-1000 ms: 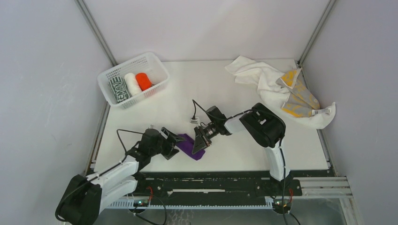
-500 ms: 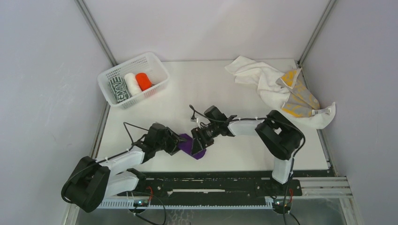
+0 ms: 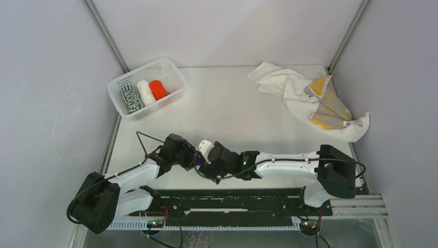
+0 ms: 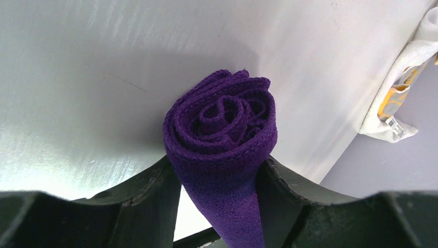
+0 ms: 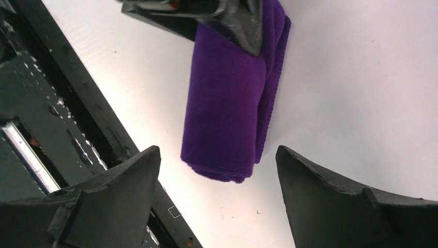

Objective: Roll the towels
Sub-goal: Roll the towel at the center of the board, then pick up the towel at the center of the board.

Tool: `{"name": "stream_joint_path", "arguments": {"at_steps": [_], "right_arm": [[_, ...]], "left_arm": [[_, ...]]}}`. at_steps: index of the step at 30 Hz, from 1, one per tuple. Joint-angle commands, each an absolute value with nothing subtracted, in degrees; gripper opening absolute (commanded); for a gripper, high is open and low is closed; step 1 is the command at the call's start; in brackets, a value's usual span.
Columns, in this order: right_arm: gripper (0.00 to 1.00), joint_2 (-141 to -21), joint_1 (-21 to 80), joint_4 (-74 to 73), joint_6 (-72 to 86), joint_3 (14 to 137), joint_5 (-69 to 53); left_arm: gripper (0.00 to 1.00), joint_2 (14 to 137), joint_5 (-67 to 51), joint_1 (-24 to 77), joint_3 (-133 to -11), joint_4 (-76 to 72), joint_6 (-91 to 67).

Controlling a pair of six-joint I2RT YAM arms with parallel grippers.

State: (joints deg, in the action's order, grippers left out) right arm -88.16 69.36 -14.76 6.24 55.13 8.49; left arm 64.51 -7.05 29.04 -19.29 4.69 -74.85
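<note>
A purple towel (image 4: 222,129), rolled into a tight spiral, sits between the fingers of my left gripper (image 4: 219,178), which is shut on it just above the white table. From above, only a sliver of the purple towel (image 3: 198,160) shows between my left gripper (image 3: 191,157) and my right gripper (image 3: 205,166). In the right wrist view the purple towel (image 5: 232,98) lies lengthwise, with a left finger (image 5: 243,20) on its far end. My right gripper (image 5: 217,152) stands open around the roll's near end without touching it.
A white mesh basket (image 3: 170,64) at the back left holds rolled green-and-white (image 3: 129,99), white (image 3: 146,92) and orange (image 3: 158,89) towels. A crumpled white towel (image 3: 286,85) and a yellow-and-grey one (image 3: 328,108) lie at the back right. The black rail (image 3: 232,199) runs along the near edge.
My right gripper has opened and let go of the purple roll, and it has risen a little. My left gripper has closed on the roll.
</note>
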Motion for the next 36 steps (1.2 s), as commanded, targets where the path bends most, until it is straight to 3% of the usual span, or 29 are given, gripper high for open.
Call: {"name": "stream_joint_path", "arguments": {"at_steps": [1,7,14,18,22,28,36], "right_arm": [[0.81,-88.53,75.79,-14.42,0.19,56.33,24.15],[0.79,-96.63,80.31,-15.72,-3.00,59.12,30.14],[0.64,-103.24,81.00,-16.14,-3.38,59.77,31.63],[0.52,-103.05,78.04,-16.19,-1.75,59.15,25.16],[0.46,-101.25,74.42,-14.89,-1.41,57.41,13.11],[0.43,-100.03,69.35,-13.92,0.10,57.00,1.03],[0.42,-101.04,66.82,-15.00,2.24,58.27,-4.30]], "left_arm": [[0.56,66.02,-3.63,29.44,-20.03,11.61,-71.72],[0.58,66.36,-3.93,29.53,-20.39,11.69,-71.63],[0.60,66.77,-4.28,29.55,-20.89,11.74,-71.60],[0.67,66.14,-4.37,29.62,-21.91,13.07,-70.92],[0.74,63.39,-3.35,29.53,-23.18,15.63,-70.28],[0.78,57.49,-2.97,29.51,-21.88,16.81,-72.72],[0.79,53.45,-3.26,31.28,-21.36,16.39,-76.78]]}}
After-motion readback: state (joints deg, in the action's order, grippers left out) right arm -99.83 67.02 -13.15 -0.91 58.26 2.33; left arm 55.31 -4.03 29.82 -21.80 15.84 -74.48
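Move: The rolled purple towel slants across the board under the right hand, its middle about 4 cm ahead, 5 cm left and 6 cm below. The basket is some 35 cm ahead and 28 cm left of that hand. From the left hand, still gripping the far-left end, the towel's middle is about 3 cm back and 5 cm right, near the same height. The right hand drops about 5 cm, pinching the purple towel's near-right end, as the left opens and lifts free. ##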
